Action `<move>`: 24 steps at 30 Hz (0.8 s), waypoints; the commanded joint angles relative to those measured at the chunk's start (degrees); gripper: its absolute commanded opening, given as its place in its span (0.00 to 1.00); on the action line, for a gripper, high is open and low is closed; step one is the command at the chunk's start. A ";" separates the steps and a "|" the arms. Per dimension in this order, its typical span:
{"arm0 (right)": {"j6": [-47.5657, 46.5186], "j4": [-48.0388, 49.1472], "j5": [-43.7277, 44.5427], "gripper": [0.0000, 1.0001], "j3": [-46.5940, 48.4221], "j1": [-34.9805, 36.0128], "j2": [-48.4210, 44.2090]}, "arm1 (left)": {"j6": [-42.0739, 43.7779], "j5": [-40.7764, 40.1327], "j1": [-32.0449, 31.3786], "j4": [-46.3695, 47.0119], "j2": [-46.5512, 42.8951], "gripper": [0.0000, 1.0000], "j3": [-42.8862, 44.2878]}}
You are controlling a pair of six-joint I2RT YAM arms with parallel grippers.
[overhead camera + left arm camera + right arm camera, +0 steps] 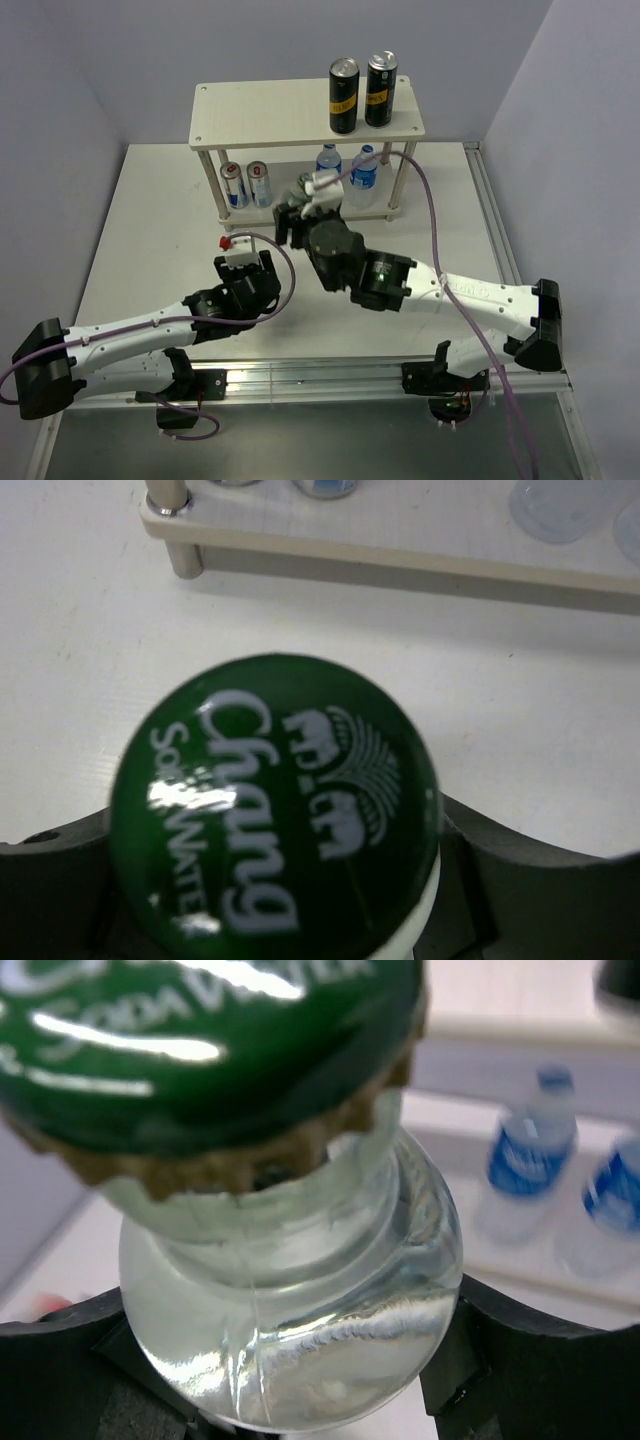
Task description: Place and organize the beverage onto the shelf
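A glass soda water bottle with a green cap (280,800) fills the left wrist view, and my left gripper (275,885) is shut on it below the cap. It is held up off the table in front of the shelf (260,110); from above my left gripper (250,264) hides it. A second clear soda water bottle (290,1300) with a green crown cap (200,1040) sits in my right gripper (290,1370), both jaws pressed against its shoulder. From above, my right gripper (297,215) is close to the middle of the shelf's lower board.
Two black cans (343,96) (380,90) stand on the right of the shelf's top board. On the lower board (400,540), two silver cans (246,184) stand at the left and two small water bottles (530,1160) (615,1195) at the right. Walls close in behind and to the right.
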 commanded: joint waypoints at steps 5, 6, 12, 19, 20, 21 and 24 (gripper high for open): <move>-9.77 -7.07 -10.09 0.00 34.24 -6.96 13.05 | -3.05 -1.46 0.05 1.67 -4.24 0.00 -2.37; -9.85 -8.75 -11.93 0.00 40.36 -8.02 14.82 | -3.40 -1.46 0.05 1.50 -4.42 0.00 -2.54; -10.91 -16.85 -16.16 0.00 59.54 -14.00 28.10 | -3.23 -0.41 0.05 2.64 -5.91 0.00 -4.21; -10.56 -20.54 -20.39 0.00 72.67 -19.89 38.99 | -3.22 -0.40 0.05 2.73 -6.96 0.00 -6.15; -10.65 -20.29 -20.82 0.00 73.73 -20.42 39.53 | -3.31 -0.32 0.05 2.99 -7.14 0.00 -6.32; -11.08 -20.02 -20.92 0.00 73.82 -20.95 39.89 | -3.22 -0.32 0.05 3.08 -7.32 0.00 -6.50; -11.70 -18.44 -20.39 0.00 73.56 -21.30 40.68 | -2.96 -0.23 0.05 3.08 -8.11 0.00 -6.94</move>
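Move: Both grippers already hold a green-capped soda bottle in the air. The clear spot on the shelf's top board lies about 20 cm ahead of the right gripper, 7 cm to its left and roughly level with it. On that board, the near black can stands about 19 cm ahead and 9 cm right of this gripper, the far black can about 19 cm ahead and 17 cm right. From the left gripper, the clear spot is some 21 cm ahead, 7 cm right and 19 cm higher. Carry the right gripper's bottle forward about 19 cm and some 7 cm left in an arc: climb nearly 15 cm to clear the shelf's front edge, then sink about 7 cm towards the empty top board left of the black cans, keeping the grip. Meanwhile ease the left gripper's bottle down about 4 cm, drifting a little left and back, away from the shelf. ##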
